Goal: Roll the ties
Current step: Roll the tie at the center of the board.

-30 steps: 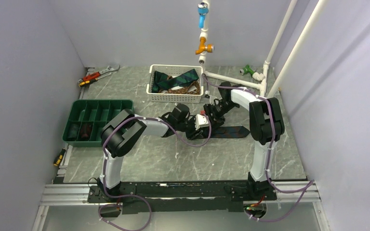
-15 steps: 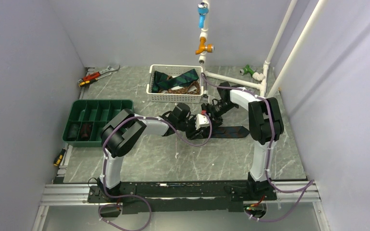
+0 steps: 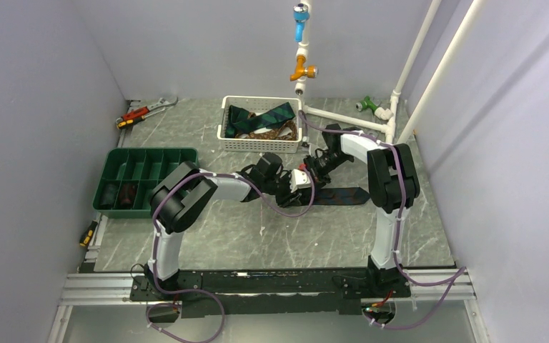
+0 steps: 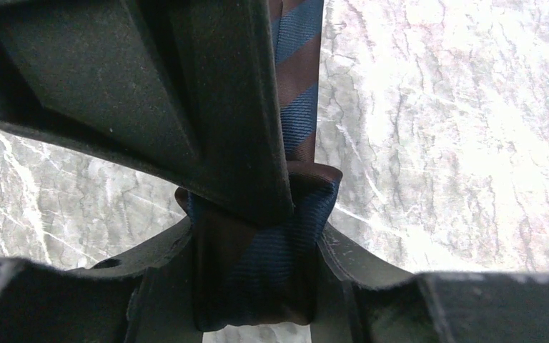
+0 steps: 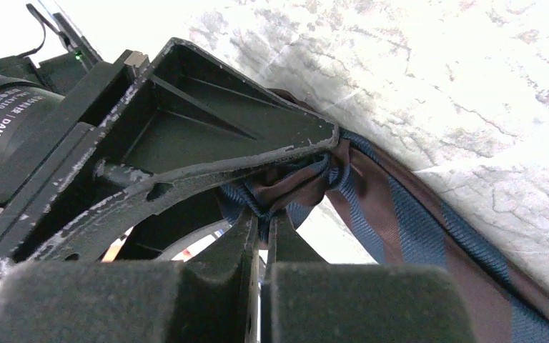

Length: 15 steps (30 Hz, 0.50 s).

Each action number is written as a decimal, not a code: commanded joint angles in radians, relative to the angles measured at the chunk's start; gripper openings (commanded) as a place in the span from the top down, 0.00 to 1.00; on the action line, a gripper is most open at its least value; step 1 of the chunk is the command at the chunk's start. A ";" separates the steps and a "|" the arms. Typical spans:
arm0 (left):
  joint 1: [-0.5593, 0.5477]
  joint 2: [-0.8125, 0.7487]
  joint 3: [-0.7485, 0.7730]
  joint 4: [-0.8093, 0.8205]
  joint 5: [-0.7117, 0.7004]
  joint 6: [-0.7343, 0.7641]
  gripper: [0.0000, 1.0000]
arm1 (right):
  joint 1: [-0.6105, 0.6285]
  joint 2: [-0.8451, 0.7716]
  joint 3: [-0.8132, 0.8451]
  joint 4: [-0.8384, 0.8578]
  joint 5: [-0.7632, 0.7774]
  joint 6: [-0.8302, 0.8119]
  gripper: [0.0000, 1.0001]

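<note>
A brown tie with navy stripes [image 3: 343, 194] lies flat on the table, and its left end is wound into a small roll [image 4: 271, 257]. My left gripper [image 4: 257, 275] is partly open around that roll, a finger at each side. My right gripper [image 5: 261, 229] is shut, pinching a bunched fold of the same tie [image 5: 414, 229] right against the left gripper's finger [image 5: 207, 136]. From above, both grippers meet mid-table, the left gripper [image 3: 297, 187] just in front of the right gripper [image 3: 307, 171]. Several more ties [image 3: 261, 116] lie in the white basket [image 3: 261, 145].
A green divided tray [image 3: 146, 153] at the left holds two rolled ties [image 3: 118, 193]. A wrench [image 3: 146, 111] lies at the back left, a screwdriver [image 3: 87, 234] off the left table edge. White pipes [image 3: 343, 118] run along the back right.
My right gripper has gone from open to shut on the tie's fold and stayed almost in place. The left gripper has stayed around the roll.
</note>
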 commanded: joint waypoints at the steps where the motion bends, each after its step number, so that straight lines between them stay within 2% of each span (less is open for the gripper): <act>1: 0.021 0.058 -0.070 -0.141 -0.079 0.031 0.47 | -0.001 0.047 -0.022 0.033 0.193 -0.037 1.00; 6: 0.037 0.006 -0.121 0.026 -0.002 -0.007 0.29 | -0.009 0.066 -0.031 0.059 0.333 -0.036 1.00; 15: 0.037 0.019 -0.101 0.229 0.103 -0.095 0.19 | -0.014 0.106 -0.021 0.072 0.503 -0.025 1.00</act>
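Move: The tie's roll sits in both hands: its middle is about 2 cm to the right of the left hand, and roughly 2 cm left of and 2 cm below the right hand, which pinches it. The unrolled tail lies flat to the robot's right, its middle some 9 cm right, 1 cm back and 5 cm below the right hand. The white basket is about 22 cm ahead of the right hand and 17 cm to its left. Left fingers open, releasing the roll's sides, while the right, still pinching, tips it about 2 cm right and down. ##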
